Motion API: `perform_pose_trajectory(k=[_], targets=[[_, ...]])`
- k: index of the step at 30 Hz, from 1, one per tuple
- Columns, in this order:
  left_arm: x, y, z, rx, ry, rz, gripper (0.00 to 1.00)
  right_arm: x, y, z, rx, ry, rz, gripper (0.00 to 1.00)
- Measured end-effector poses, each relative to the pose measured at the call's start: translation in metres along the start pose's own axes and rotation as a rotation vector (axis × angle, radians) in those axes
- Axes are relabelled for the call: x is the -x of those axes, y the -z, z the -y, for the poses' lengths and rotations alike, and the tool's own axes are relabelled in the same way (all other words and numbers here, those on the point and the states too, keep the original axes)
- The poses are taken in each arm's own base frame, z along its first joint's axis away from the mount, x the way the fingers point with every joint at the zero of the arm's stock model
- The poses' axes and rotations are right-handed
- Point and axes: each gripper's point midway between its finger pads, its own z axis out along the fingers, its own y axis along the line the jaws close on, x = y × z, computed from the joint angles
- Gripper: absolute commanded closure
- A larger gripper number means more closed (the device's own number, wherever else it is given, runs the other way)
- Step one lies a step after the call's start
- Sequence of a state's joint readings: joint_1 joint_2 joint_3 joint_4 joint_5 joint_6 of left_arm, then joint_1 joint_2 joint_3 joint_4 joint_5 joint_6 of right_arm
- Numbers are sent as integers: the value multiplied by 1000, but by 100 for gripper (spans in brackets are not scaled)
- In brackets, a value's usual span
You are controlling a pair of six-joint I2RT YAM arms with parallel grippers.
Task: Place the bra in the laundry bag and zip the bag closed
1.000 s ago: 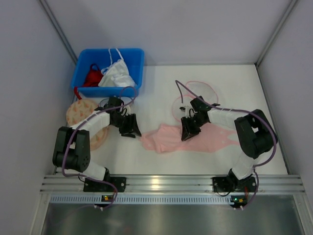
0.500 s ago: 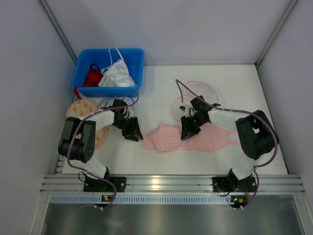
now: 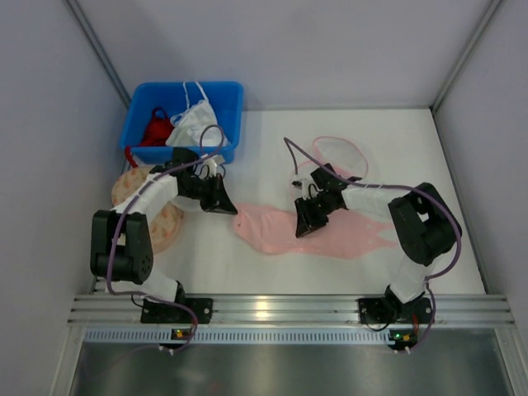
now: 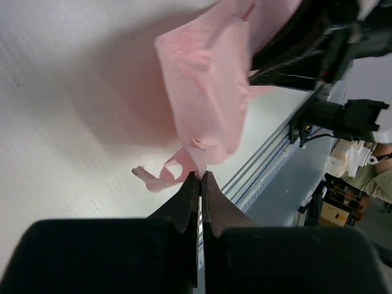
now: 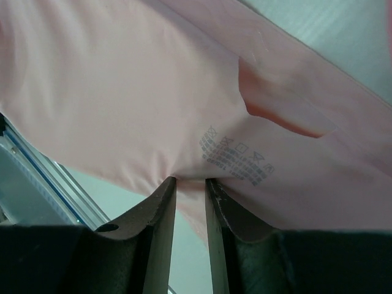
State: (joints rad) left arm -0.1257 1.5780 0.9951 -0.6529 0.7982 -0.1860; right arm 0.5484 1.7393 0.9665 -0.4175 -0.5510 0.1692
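The pale pink bra (image 3: 330,235) lies stretched across the middle of the table. My left gripper (image 3: 226,205) is at its left end. In the left wrist view this gripper (image 4: 200,177) is shut on a thin edge of the bra (image 4: 208,92), beside a curled strap. My right gripper (image 3: 303,225) is over the middle of the bra. The right wrist view shows it (image 5: 190,182) part open at a bunched fold of the bra (image 5: 153,92) near the printed care label. The laundry bag (image 3: 340,153), white mesh with a pink rim, lies behind the right gripper.
A blue bin (image 3: 228,101) at the back left holds a red garment (image 3: 155,130) and a white garment (image 3: 196,125). A beige orange-patterned pouch (image 3: 157,224) lies under the left arm. A metal rail (image 3: 272,309) runs along the near edge.
My left gripper has shut on the bra's left edge and drawn back. The right gripper has shifted left with the fabric.
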Motion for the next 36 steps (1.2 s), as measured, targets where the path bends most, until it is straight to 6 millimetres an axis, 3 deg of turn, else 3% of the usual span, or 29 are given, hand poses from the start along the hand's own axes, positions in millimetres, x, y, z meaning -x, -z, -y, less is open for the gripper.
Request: perform_pose_trajectory(k=[6, 12, 16, 19, 22, 26, 30, 31, 34, 36], targets=[[1, 29, 50, -157, -137, 25, 100, 16, -14, -25, 40, 55, 8, 71], [-14, 14, 66, -218, -111, -77, 100, 50, 3, -45, 110, 75, 81, 68], [-25, -12, 74, -213, -95, -159, 100, 67, 38, -40, 135, 62, 154, 63], [-29, -34, 79, -189, -113, -187, 99, 80, 81, -20, 101, 48, 250, 54], [-28, -57, 81, -157, -119, -197, 80, 84, 125, 14, 11, 32, 338, 41], [-24, -82, 70, -124, -80, -205, 53, 64, 179, 80, -178, -4, 389, 33], [-17, -91, 66, -112, -61, -197, 28, 11, 217, 144, -352, -68, 316, 27], [-12, -90, 69, -116, -72, -186, 21, -5, 222, 156, -380, -72, 282, 25], [9, -87, 85, -141, -128, -134, 11, -51, 228, 176, -439, -77, 178, 1], [22, -83, 97, -161, -171, -94, 9, -77, 224, 178, -456, -26, 99, 1]])
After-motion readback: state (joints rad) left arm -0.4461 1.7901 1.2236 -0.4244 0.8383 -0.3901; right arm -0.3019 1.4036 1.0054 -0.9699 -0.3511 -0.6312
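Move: The left hand holds the bra's left end some 8 cm above the table; the middle of the bra lies about 23 cm to its right and 4 cm back. The open laundry bag is roughly 27 cm right and 16 cm ahead, the grey-rimmed bag 12 cm left and 11 cm ahead. From the right hand, low over the bra, the bra's middle is about 4 cm right and level, the laundry bag 8 cm right and 19 cm ahead. Left hand lifts the bra end, lays it about 11 cm right, opens; right hand sweeps 30 cm right. ##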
